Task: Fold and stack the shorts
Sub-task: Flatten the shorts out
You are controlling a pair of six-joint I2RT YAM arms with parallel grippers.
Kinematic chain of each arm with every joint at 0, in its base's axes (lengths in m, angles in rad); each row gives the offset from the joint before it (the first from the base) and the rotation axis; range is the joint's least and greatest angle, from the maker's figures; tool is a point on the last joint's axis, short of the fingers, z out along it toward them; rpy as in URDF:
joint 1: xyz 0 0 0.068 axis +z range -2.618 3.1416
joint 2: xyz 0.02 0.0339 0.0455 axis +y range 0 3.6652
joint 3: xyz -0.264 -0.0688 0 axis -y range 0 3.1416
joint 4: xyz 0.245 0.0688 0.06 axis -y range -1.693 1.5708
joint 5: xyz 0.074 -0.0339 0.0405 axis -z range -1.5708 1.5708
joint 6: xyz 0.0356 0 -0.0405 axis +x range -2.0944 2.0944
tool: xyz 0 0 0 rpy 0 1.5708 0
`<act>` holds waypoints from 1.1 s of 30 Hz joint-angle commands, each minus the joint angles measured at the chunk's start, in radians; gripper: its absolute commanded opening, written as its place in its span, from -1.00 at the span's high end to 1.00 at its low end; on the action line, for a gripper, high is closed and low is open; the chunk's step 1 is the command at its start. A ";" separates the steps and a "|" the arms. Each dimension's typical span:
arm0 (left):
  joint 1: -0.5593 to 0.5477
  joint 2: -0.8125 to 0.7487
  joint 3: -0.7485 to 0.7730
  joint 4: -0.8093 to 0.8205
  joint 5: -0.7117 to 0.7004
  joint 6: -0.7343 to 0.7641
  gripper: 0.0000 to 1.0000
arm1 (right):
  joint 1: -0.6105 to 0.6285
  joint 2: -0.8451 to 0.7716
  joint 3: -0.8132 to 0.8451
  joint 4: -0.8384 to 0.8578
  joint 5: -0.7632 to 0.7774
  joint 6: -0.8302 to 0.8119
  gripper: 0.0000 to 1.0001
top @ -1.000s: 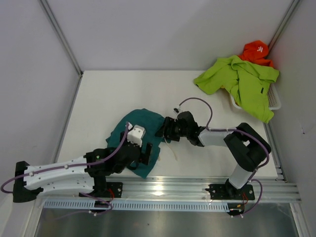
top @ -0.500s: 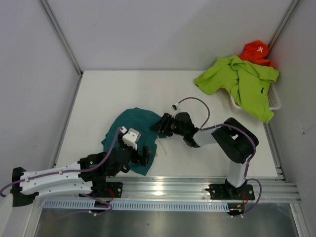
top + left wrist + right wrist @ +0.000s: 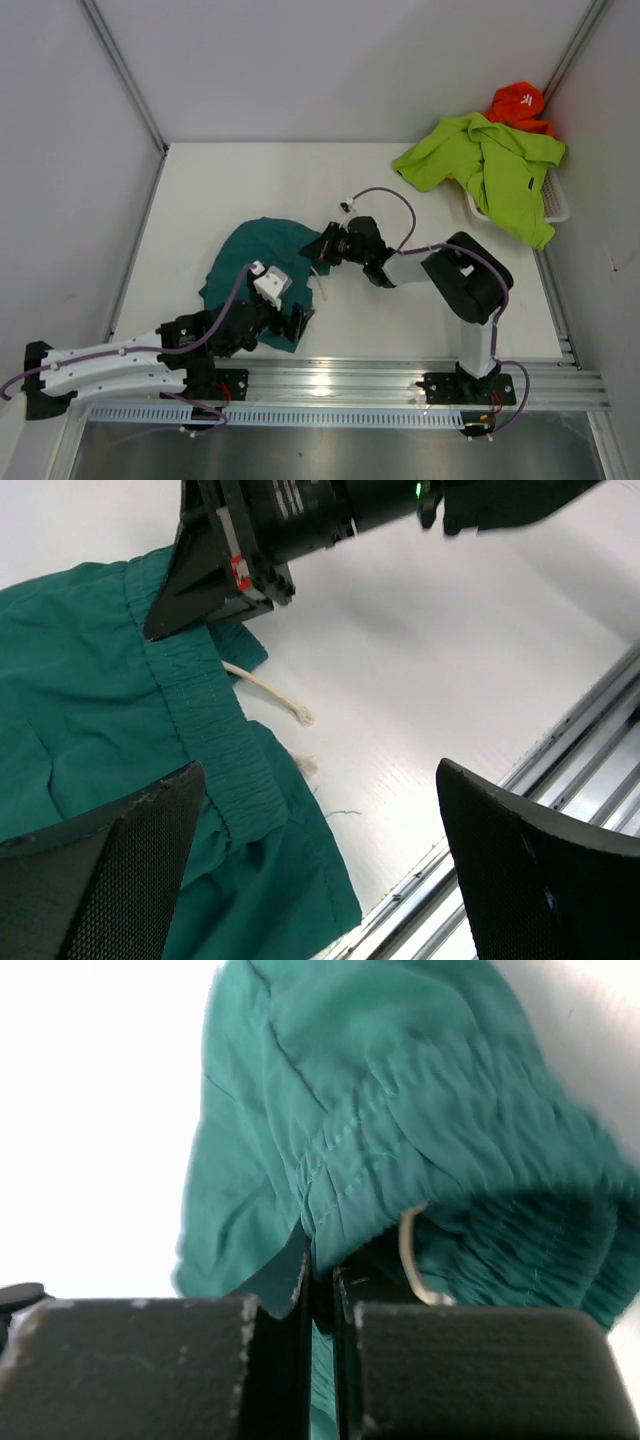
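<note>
The teal shorts (image 3: 250, 262) lie crumpled on the table left of centre. My right gripper (image 3: 322, 247) is at their right edge, shut on a fold of the elastic waistband (image 3: 400, 1090); the jaws (image 3: 320, 1270) pinch the cloth beside the white drawstring (image 3: 408, 1250). My left gripper (image 3: 297, 325) hovers open over the shorts' near corner (image 3: 90, 740), its fingers (image 3: 318, 780) wide apart and holding nothing. From the left wrist, the right gripper (image 3: 200, 590) shows on the waistband, with the drawstring (image 3: 270, 690) trailing onto the table. The lime green shorts (image 3: 490, 170) hang over the basket at the back right.
The white plastic basket (image 3: 555, 205) stands at the far right edge with an orange garment (image 3: 518, 103) behind it. A metal rail (image 3: 350, 380) runs along the near table edge, close to the left gripper. Grey walls enclose the table's left, back and right.
My right gripper dragged the teal shorts left with it and shut on the waistband. The left arm drew back toward the near edge, still open.
</note>
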 commanded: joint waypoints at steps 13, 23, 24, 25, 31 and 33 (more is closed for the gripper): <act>-0.029 0.113 -0.023 0.323 0.071 0.221 -0.98 | 0.040 -0.701 0.216 -1.024 0.364 0.041 1.00; -0.173 0.208 -0.162 0.801 -0.061 0.600 -0.98 | 0.048 -0.762 0.385 -1.362 0.478 0.176 1.00; -0.184 0.235 -0.200 0.869 -0.073 0.632 -0.98 | 0.046 -0.768 0.385 -1.367 0.476 0.184 1.00; -0.193 0.268 -0.215 0.944 -0.078 0.715 -0.98 | 0.048 -0.773 0.379 -1.373 0.479 0.214 1.00; -0.270 0.608 -0.198 1.423 -0.256 1.019 -0.98 | 0.043 -0.794 0.390 -1.387 0.483 0.242 1.00; -0.302 0.784 -0.182 1.638 -0.326 1.200 -0.98 | 0.042 -0.793 0.391 -1.380 0.478 0.245 1.00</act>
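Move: The right fingers are already shut on the far corner of the shorts' waistband; its near end lies about 15 cm back of them, 5 cm left and 4 cm lower. The cord end is some 11 cm back and 3 cm right of that hand. From the open left hand, the near end is roughly 4 cm ahead, 3 cm left and 12 cm below, and the cord end 8 cm ahead, 5 cm right. Keeping its pinch, the right hand hoists the waistband about 20 cm and rightward; the open left follows rightward. ##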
